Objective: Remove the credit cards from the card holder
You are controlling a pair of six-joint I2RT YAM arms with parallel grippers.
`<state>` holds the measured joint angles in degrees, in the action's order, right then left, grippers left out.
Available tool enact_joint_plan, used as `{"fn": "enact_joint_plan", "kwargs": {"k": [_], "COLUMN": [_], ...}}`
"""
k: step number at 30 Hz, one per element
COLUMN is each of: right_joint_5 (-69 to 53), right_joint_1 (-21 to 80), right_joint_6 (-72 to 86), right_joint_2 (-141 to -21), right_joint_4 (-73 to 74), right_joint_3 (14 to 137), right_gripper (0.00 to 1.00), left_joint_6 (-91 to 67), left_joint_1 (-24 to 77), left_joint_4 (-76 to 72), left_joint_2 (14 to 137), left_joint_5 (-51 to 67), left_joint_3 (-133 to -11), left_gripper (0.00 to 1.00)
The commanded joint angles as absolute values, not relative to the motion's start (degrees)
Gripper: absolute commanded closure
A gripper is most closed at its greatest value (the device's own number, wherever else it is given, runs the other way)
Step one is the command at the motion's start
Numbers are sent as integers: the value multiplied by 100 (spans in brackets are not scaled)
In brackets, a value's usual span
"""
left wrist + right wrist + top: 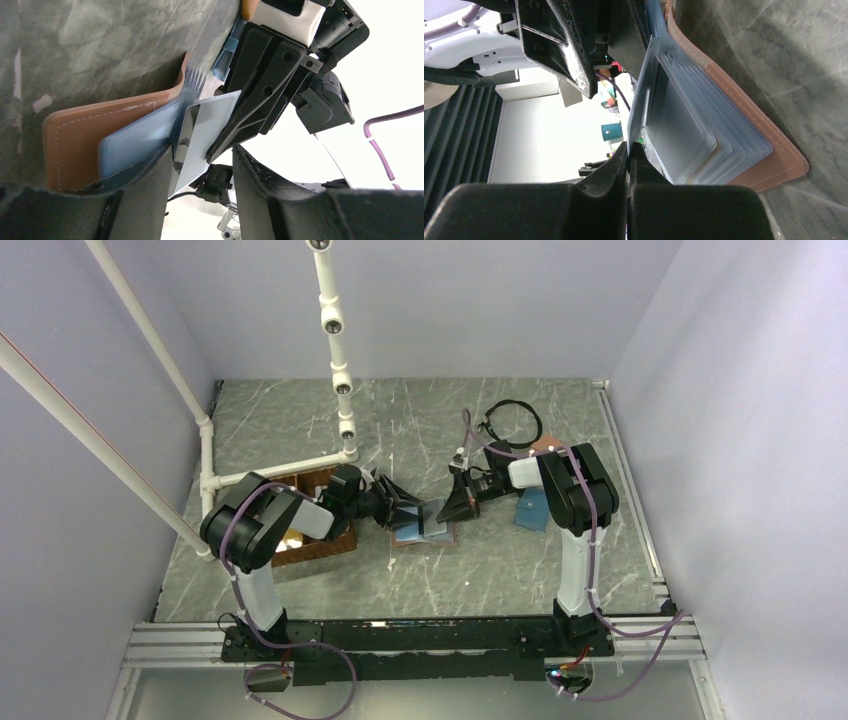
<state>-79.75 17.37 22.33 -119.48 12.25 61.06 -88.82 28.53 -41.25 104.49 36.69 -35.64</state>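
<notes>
The tan-brown card holder [436, 536] lies open on the table between the two arms, its light-blue pockets [704, 135] fanned out. My right gripper [629, 146] is shut on one thin pale pocket leaf [640, 107] and holds it upright. A grey-silver credit card [184, 134] shows as a shiny strip just behind that leaf [210, 127]. My left gripper [201, 152] is open, its fingers either side of the lower edges of the leaf and the card. In the overhead view the left gripper [408, 512] and the right gripper [448, 508] meet over the holder.
A brown tray [322, 542] sits beside the left arm. A teal-blue wallet [531, 511], an orange wallet [546, 445] and a black cable loop [514, 422] lie near the right arm. A white pipe frame [340, 360] stands at the back left.
</notes>
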Motion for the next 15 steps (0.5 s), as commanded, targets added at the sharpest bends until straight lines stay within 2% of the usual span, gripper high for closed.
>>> {"fn": "enact_joint_plan", "kwargs": {"k": [1,4,7,13,15], "right_joint_5": [-8567,-8585,-8569,-8590,-8617], "right_joint_1": [1837,1837,1829,1797,1802], "right_joint_6": [2282,2174,2032,1969,1960], "right_joint_2": [-11918,-11922,-11938,-11961,-11951], "right_joint_4": [1024,1108,1258,1305,1305], "right_joint_3": [6091,6120,6161,6160,6161], "right_gripper": [100,100,100,100,100], "left_joint_6": [-9071,-9096,-9096,-8992,-9006], "left_joint_1": [2908,2906,2909,2907,2909], "left_joint_4": [-4981,-5171,-5294,-5364,-5491], "left_joint_2": [10515,10563,10613,10595,10602], "left_joint_5": [3904,3965,4031,4102,4136], "left_joint_3": [-3686,-3715,-3728,-3718,-3724], "left_gripper": [50,56,66,73,82]}}
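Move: The card in the raised sleeve page is about 2 cm to the left hand's right, level ahead and some 1 cm lower, between its half-open fingers. The brown card holder's middle is roughly 2 cm back, 2 cm right and 4 cm below that hand. From the right hand, which already pinches the page's free edge, the card is about 2 cm left and 1 cm down; the blue card holder lies some 17 cm right, 2 cm ahead and 5 cm below. The card and its sleeve page are closed in on from both sides as the left fingers narrow from half open to about a quarter, that hand staying nearly in place and creeping up less than 1 cm. The right hand keeps its shut pinch on the page edge and rises about 1 cm, easing slightly right, away from the left hand. ##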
